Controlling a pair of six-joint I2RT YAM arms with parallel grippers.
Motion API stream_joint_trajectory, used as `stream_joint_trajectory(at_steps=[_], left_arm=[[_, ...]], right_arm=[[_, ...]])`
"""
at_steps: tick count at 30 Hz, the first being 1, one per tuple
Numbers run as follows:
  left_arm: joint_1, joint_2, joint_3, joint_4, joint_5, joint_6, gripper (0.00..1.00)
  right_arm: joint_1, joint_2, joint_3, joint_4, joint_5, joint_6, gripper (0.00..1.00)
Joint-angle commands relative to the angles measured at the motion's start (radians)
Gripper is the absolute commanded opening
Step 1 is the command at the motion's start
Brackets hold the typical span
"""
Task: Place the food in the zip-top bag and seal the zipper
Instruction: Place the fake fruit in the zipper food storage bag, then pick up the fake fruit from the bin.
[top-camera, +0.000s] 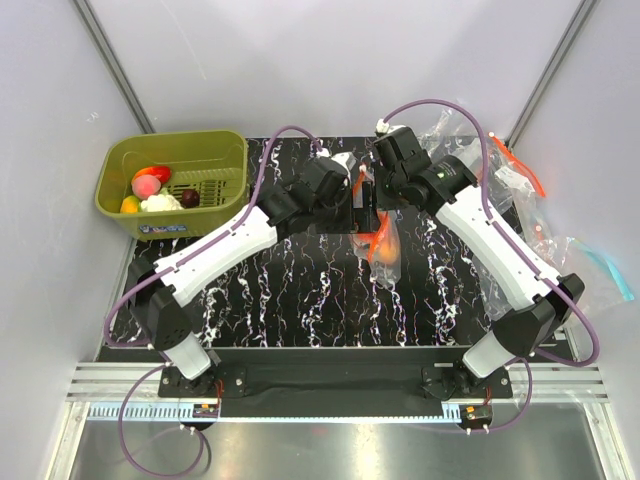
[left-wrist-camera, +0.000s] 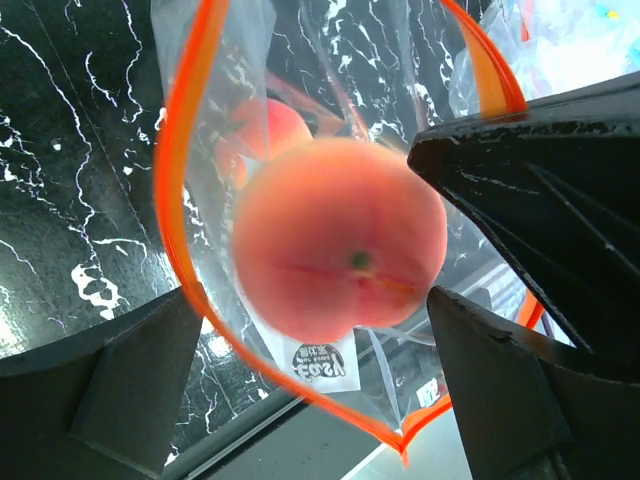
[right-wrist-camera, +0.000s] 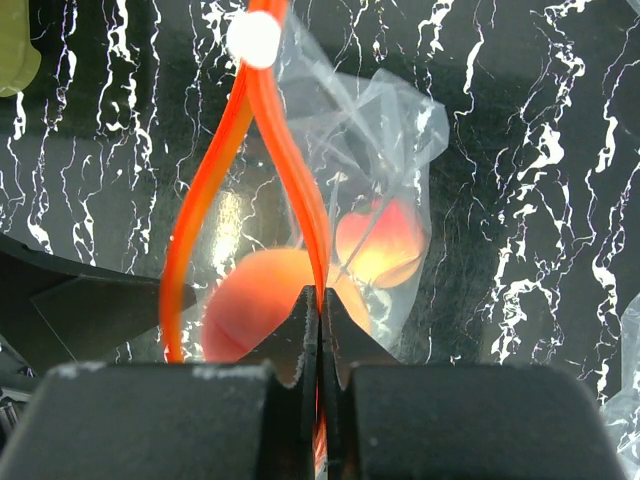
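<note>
The zip-top bag (top-camera: 386, 250) hangs over the middle of the black marbled table with its mouth held open. My right gripper (right-wrist-camera: 320, 300) is shut on one side of its red-orange zipper (right-wrist-camera: 290, 170), below the white slider (right-wrist-camera: 253, 38). My left gripper (left-wrist-camera: 310, 340) stands open right at the bag's mouth. A blurred peach (left-wrist-camera: 335, 240) lies between its fingers inside the orange zipper loop (left-wrist-camera: 172, 200), and a second peach (left-wrist-camera: 278, 128) rests deeper in the bag. Both peaches (right-wrist-camera: 255, 300) (right-wrist-camera: 385, 240) show through the plastic. More food, a pink peach (top-camera: 146, 186) and a dark plum (top-camera: 189, 197), lies in the green basket (top-camera: 215, 150).
The basket at the back left also holds a red pepper (top-camera: 158, 173) and white cauliflower (top-camera: 160, 203). Spare clear bags lie at the right, one with an orange strip (top-camera: 522, 168) and one with a light-blue strip (top-camera: 606, 266). Grey walls close in on both sides.
</note>
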Motion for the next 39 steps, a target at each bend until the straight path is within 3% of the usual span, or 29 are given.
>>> stream_joint_trajectory(at_steps=[1, 9, 13, 19, 23, 31, 39], left_arm=[[-0.019, -0.046, 0.013, 0.07, -0.016, 0.019, 0.99], [-0.013, -0.102, 0.016, 0.04, -0.065, 0.017, 0.99], [0.056, -0.168, 0.001, 0.024, -0.065, 0.014, 0.99], [0.251, -0.234, 0.001, -0.08, -0.14, 0.092, 0.99], [0.505, -0.24, -0.016, -0.132, -0.17, 0.15, 0.99], [0.814, -0.055, 0.12, -0.191, -0.306, 0.246, 0.99], [0.951, 0.203, 0.372, -0.227, -0.378, 0.275, 0.99]], right_arm=[[0.007, -0.033, -0.015, 0.042, -0.014, 0.01, 0.0], [0.002, -0.032, -0.028, 0.051, -0.02, 0.012, 0.0], [0.002, -0.032, -0.033, 0.051, -0.018, 0.012, 0.0], [0.001, -0.038, -0.042, 0.053, -0.017, 0.01, 0.0], [0.001, -0.041, -0.047, 0.053, -0.017, -0.001, 0.0], [-0.001, -0.042, -0.057, 0.068, -0.026, -0.025, 0.0], [0.002, -0.036, -0.087, 0.096, -0.046, -0.028, 0.0]])
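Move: The pink peach in the green basket, the likely next fruit, lies some 55 cm left, 26 cm ahead and 19 cm below the empty left hand. Cauliflower sits about 5 cm nearer and 5 cm right of that peach; the plum is 12 cm right and 4 cm nearer. A just-released peach is roughly 7 cm under the left hand, in the bag's mouth. From the right hand, the pink peach is about 59 cm left, 20 cm ahead, 22 cm lower. Up first, some 7 cm clear of the bag's mouth, then in a fast sweep left and forward, the left hand travels about 43 cm sideways towards the basket, sinking again over it. The wrist swings round counter-clockwise and the fingers stay wide open. The right hand keeps its pinch on the bag's rim, easing slightly lower. ##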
